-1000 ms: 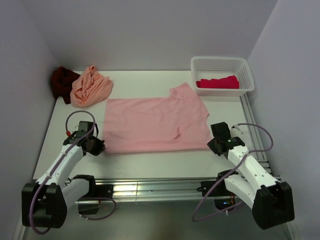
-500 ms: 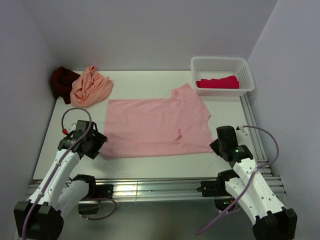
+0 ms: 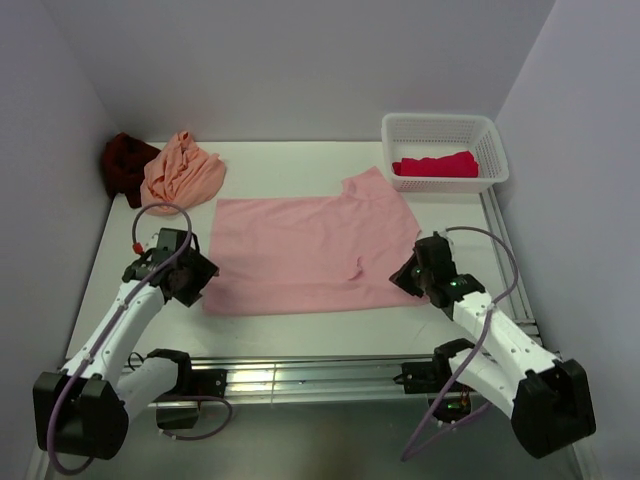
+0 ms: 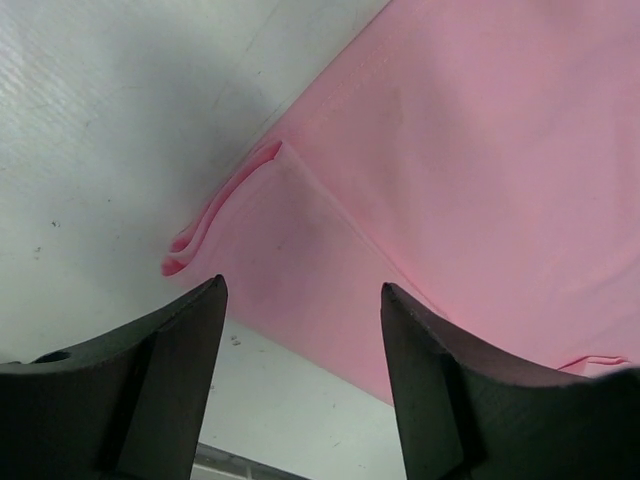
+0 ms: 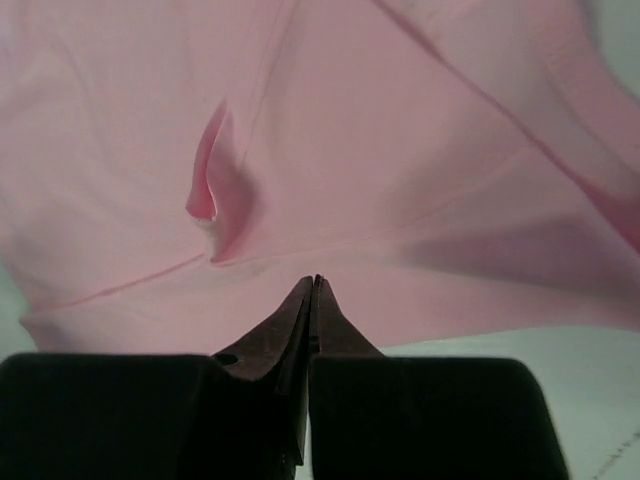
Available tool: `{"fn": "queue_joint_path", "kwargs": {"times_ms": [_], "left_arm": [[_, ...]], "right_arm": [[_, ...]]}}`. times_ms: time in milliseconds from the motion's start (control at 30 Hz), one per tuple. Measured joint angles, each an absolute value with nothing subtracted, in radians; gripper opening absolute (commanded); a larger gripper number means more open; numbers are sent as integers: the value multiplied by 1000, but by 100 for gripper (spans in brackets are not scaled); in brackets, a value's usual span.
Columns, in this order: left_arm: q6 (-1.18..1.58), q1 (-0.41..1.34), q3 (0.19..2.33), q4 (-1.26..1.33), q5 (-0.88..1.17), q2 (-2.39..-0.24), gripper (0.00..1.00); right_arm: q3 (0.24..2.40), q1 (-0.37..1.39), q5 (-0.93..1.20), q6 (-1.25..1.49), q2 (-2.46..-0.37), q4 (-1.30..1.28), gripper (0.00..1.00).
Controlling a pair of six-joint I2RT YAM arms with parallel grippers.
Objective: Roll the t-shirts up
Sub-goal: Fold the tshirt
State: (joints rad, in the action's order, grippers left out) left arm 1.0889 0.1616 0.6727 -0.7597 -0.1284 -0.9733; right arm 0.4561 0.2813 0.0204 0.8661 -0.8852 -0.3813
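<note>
The light pink t-shirt (image 3: 310,250) lies spread flat mid-table, with a small raised pucker (image 5: 208,195) near its front right. My left gripper (image 3: 197,283) is open over the shirt's near left corner (image 4: 215,225), which is doubled over, and its jaws (image 4: 303,288) hold nothing. My right gripper (image 3: 405,275) is shut and empty, its tips (image 5: 315,282) just above the shirt's near right hem. The peach-orange tee (image 3: 182,172) and the dark maroon tee (image 3: 124,165) lie bunched at the back left. The bright red tee (image 3: 436,165) sits in the basket.
The white lattice basket (image 3: 440,125) stands at the back right corner. Walls close the table on the left, back and right. An aluminium rail (image 3: 300,372) runs along the near edge between the arm bases.
Both arms pulled back toward the near edge, then came forward again. The left gripper now sits over the shirt's near left corner, the right over its near right hem.
</note>
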Motion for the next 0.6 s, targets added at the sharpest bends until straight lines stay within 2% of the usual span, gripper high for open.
{"fn": "queue_joint_path", "kwargs": {"times_ms": [233,600], "left_arm": [[1064,162,728,-717,-129,-1036,68],[1037,162,753,-699,-138,-1038,68]], "right_arm": [[524,441,-10,879,-1126,-270,0],[721,515,-44,904,-1472,-157,0]]}}
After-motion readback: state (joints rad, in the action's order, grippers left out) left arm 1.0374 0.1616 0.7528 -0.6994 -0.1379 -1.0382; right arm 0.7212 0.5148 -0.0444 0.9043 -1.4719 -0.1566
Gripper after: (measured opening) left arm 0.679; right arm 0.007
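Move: The small raised pleat in the pink t-shirt lies about 6 cm ahead of my right hand, 9 cm to its left and 5 cm below. The t-shirt's near edge runs some 8 cm closer to me than that pleat, and its sleeve sticks out about 22 cm ahead of my right hand and 6 cm to its left. From my left hand the pleat is roughly 31 cm to the right and 6 cm farther out. I swing my right hand left, then left and forward, sinking as it goes, over the pink cloth to bring the shut fingertips down at the raised pleat, about 11 cm in all, with a turn of some 10 degrees counter-clockwise. My left hand, fingers still open and free of the cloth, eases about 3 cm forward and 2 cm up beside the shirt's left edge, then stops. ##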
